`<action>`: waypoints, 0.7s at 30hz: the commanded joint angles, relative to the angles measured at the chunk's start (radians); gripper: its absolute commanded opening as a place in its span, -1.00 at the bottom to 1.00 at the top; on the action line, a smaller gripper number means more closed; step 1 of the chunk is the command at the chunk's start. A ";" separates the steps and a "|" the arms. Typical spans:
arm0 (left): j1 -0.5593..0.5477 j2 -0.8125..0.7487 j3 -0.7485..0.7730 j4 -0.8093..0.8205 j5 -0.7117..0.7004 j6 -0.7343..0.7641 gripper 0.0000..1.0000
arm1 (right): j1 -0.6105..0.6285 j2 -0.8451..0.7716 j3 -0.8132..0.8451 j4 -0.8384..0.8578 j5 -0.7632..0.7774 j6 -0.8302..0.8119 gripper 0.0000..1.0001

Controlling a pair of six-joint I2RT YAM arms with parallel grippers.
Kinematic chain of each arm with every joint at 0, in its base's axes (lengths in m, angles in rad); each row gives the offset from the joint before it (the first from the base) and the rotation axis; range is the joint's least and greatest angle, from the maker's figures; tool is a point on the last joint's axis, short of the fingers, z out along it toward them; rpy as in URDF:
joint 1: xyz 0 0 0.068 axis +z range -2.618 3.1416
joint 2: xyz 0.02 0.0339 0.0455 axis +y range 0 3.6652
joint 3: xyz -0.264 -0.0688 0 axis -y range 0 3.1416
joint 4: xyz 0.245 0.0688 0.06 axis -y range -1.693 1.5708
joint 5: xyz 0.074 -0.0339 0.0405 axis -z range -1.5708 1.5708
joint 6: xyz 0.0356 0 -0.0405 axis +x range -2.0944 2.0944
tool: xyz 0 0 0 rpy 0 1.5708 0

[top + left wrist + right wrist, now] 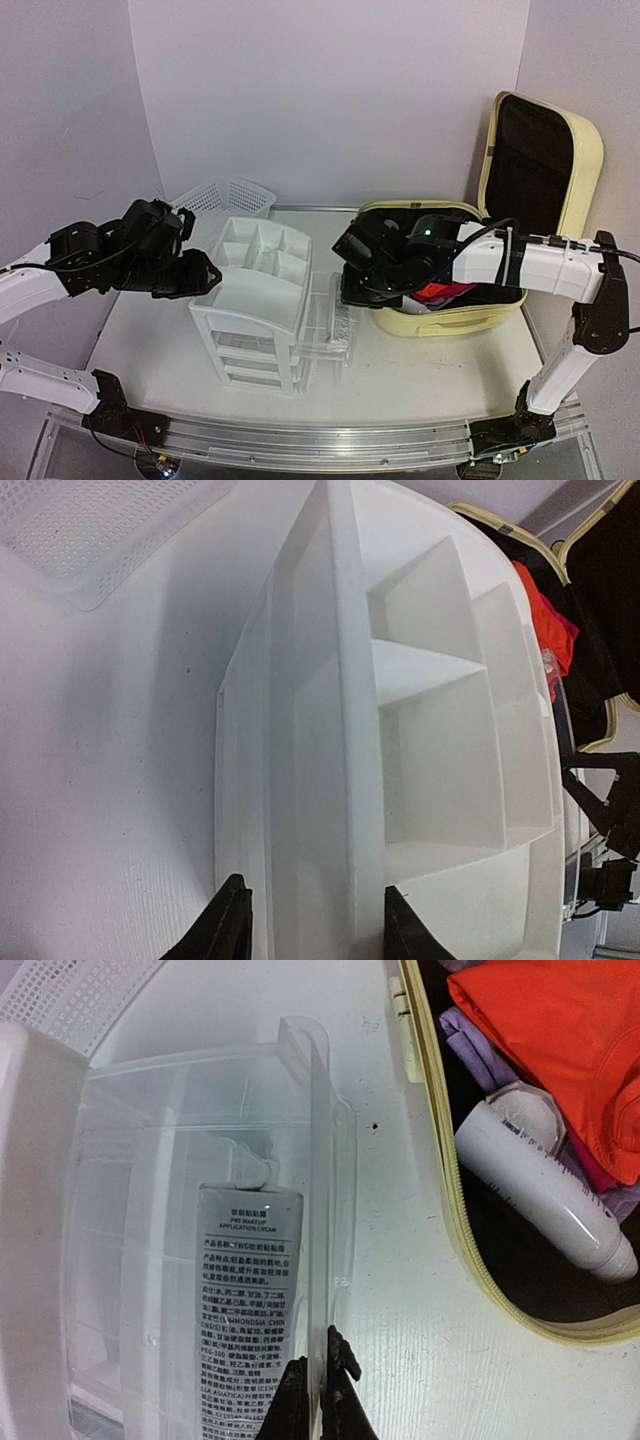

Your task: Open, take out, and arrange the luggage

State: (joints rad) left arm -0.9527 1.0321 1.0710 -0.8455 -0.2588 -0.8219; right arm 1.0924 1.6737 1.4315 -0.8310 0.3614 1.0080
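The luggage [450, 322], a pale yellow hard-shell suitcase, lies open at the right with its black-lined lid [540, 140] standing up. Inside it are an orange cloth [550, 1040] and a white bottle [540, 1195]. My right gripper [322, 1380] is shut on the thin front wall of a clear drawer [200, 1160], which holds a white cream tube [250, 1300]. In the top view this right gripper [345, 292] sits between drawer and suitcase. My left gripper [318, 925] straddles the left wall of the white drawer organizer [340, 730], one finger close on each side.
A white mesh basket [225, 195] stands at the back left, behind the organizer [260, 290]. The clear drawer [325, 320] juts out of the organizer's right side toward the suitcase. Purple walls close in the back and both sides.
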 commanded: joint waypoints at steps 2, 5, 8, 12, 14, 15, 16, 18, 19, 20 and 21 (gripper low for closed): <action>0.011 -0.020 -0.023 0.009 -0.063 -0.026 -0.24 | 0.003 -0.045 -0.038 0.061 0.028 0.040 -0.96; 0.010 -0.016 -0.020 0.010 -0.062 -0.021 -0.24 | 0.003 -0.061 -0.040 0.062 0.022 0.026 -0.94; 0.011 -0.018 -0.017 0.010 -0.063 -0.011 -0.24 | 0.003 -0.084 -0.033 0.056 0.021 -0.037 -0.47; 0.012 -0.026 -0.015 0.012 -0.063 0.018 -0.21 | 0.001 -0.168 -0.020 0.040 -0.010 -0.206 0.39; 0.012 -0.031 -0.018 0.012 -0.057 0.038 -0.14 | -0.003 -0.218 -0.009 0.013 -0.034 -0.306 0.60; 0.012 -0.033 -0.020 0.012 -0.055 0.047 -0.10 | -0.009 -0.242 -0.002 -0.012 -0.035 -0.343 0.68; 0.012 -0.036 -0.020 0.012 -0.052 0.056 -0.04 | -0.019 -0.261 0.003 -0.038 -0.045 -0.379 0.76; 0.012 -0.046 -0.014 0.012 -0.041 0.076 0.10 | -0.056 -0.297 0.010 -0.100 -0.061 -0.430 0.85; 0.012 -0.052 -0.010 0.011 -0.037 0.085 0.18 | -0.083 -0.316 0.003 -0.122 -0.077 -0.446 0.91; 0.012 -0.061 -0.005 0.011 -0.034 0.095 0.26 | -0.126 -0.334 -0.009 -0.136 -0.121 -0.470 0.94; 0.012 -0.068 0.003 0.011 -0.030 0.100 0.33 | -0.168 -0.348 -0.022 -0.145 -0.163 -0.488 0.95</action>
State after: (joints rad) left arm -0.9455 1.0073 1.0512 -0.8383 -0.2779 -0.7704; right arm 1.0428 1.3926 1.4063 -0.8833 0.2924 0.6697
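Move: The right hand's shut fingers still pinch the clear drawer's upright front wall. The white bottle in the suitcase lies some 13 cm to the right, 3 cm ahead and 8 cm down; the red cloth beside it is about 20 cm right, 5 cm ahead and 6 cm down. Inside the drawer the cream tube lies 3 cm left, barely ahead and 5 cm below. From the left hand, the bottle is roughly level, some 44 cm right and 14 cm down. After holding almost still for a moment, the right hand opens wide, lets go of the clear drawer's front wall and lifts about 8 cm with growing speed, then also swings some 4 cm right towards the suitcase, turning about 15 degrees counter-clockwise. The left hand stays put with its fingers on either side of the white storage unit's left wall, only spreading them wider near the end. ##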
